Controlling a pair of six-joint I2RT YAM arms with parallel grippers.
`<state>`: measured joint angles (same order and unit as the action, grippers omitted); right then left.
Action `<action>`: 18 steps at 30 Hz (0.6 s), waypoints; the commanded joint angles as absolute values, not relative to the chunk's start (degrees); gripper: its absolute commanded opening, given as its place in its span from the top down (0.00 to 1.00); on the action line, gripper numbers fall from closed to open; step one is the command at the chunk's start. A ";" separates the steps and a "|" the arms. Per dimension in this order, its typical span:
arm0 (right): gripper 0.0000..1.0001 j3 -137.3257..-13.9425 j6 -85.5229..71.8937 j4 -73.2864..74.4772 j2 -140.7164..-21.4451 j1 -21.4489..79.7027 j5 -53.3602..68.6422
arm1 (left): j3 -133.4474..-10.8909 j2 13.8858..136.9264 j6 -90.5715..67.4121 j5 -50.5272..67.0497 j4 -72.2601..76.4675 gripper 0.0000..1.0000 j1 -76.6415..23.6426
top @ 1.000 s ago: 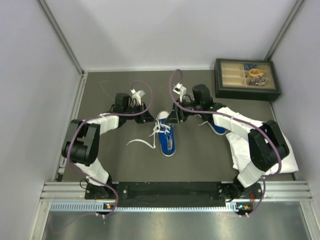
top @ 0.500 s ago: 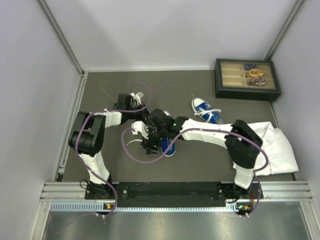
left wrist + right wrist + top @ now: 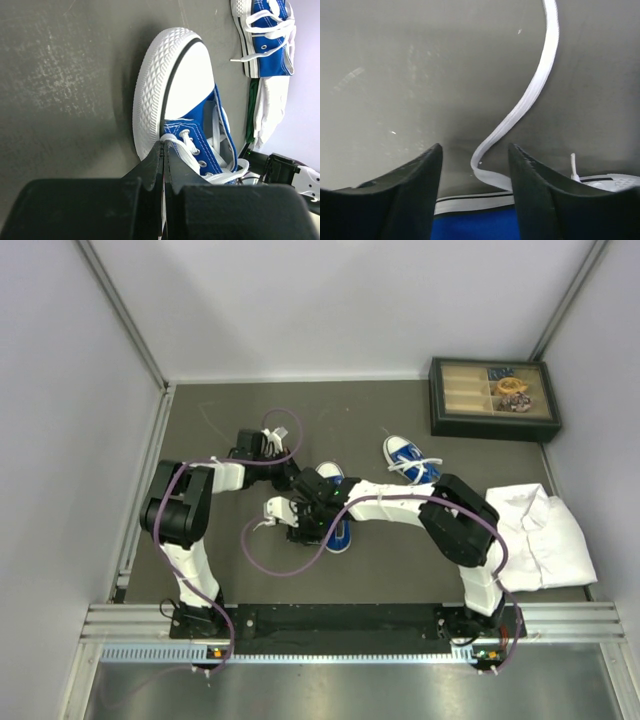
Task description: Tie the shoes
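One blue shoe (image 3: 338, 534) with a white toe cap (image 3: 186, 85) lies mid-table, largely covered by my right arm in the top view. My left gripper (image 3: 164, 146) is shut on its white lace (image 3: 192, 152) right at the front eyelets. My right gripper (image 3: 475, 150) hangs open over the mat by the shoe's white-edged side (image 3: 470, 202), with a loose stretch of lace (image 3: 520, 112) lying between its fingers, untouched. In the top view that gripper (image 3: 292, 520) is left of the shoe. The other shoe (image 3: 410, 460) lies apart to the right, its laces loose.
A dark compartment box (image 3: 493, 398) with small items stands at the back right. A white cloth (image 3: 540, 535) lies crumpled at the right. Purple cables (image 3: 270, 555) loop off both arms over the mat. Metal rails (image 3: 140, 490) edge the table.
My right arm has swung from the shoe's right side across it to its left, uncovering the second shoe and the cloth. Its jaws stand open. The left gripper has come down a little.
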<state>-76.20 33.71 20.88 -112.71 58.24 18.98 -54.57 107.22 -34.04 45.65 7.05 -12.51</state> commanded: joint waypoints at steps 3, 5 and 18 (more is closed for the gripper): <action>0.51 -79.36 40.95 26.01 -116.45 58.27 17.14 | -56.42 108.28 -34.72 47.11 9.58 1.00 -12.22; 0.54 -79.98 42.09 27.33 -117.51 58.27 16.61 | -56.60 108.37 -34.72 47.11 9.49 1.00 -12.22; 1.00 -84.20 32.98 32.78 -103.21 56.08 23.72 | -58.62 106.09 -30.51 49.04 5.90 1.00 -12.22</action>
<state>-81.60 38.98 30.59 -114.91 57.87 18.87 -56.40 108.36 -33.61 47.37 6.83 -12.40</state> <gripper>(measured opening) 0.005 0.010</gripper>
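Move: The loose lace lying on the table left of the shoe sits almost between my open right fingers: about 1 cm farther forward and 1 cm lower. From that hand the blue shoe's middle is roughly 6 cm ahead and 6 cm to the right, 2 cm higher, and my shut left fingertips some 13 cm ahead, 2 cm to the right and 4 cm up. From my left hand that lace is about 13 cm back, 2 cm to the left and 5 cm down. I sink my right hand the last 1 cm or so to the table, easing about as far forward while my fingers shut fully and pinch the lace beside the shoe's left side. Then I start drawing it back, about 1 cm to the right towards the shoe, and slightly up. My left hand stays in place, still shut on lace by the shoe's front eyelets. ##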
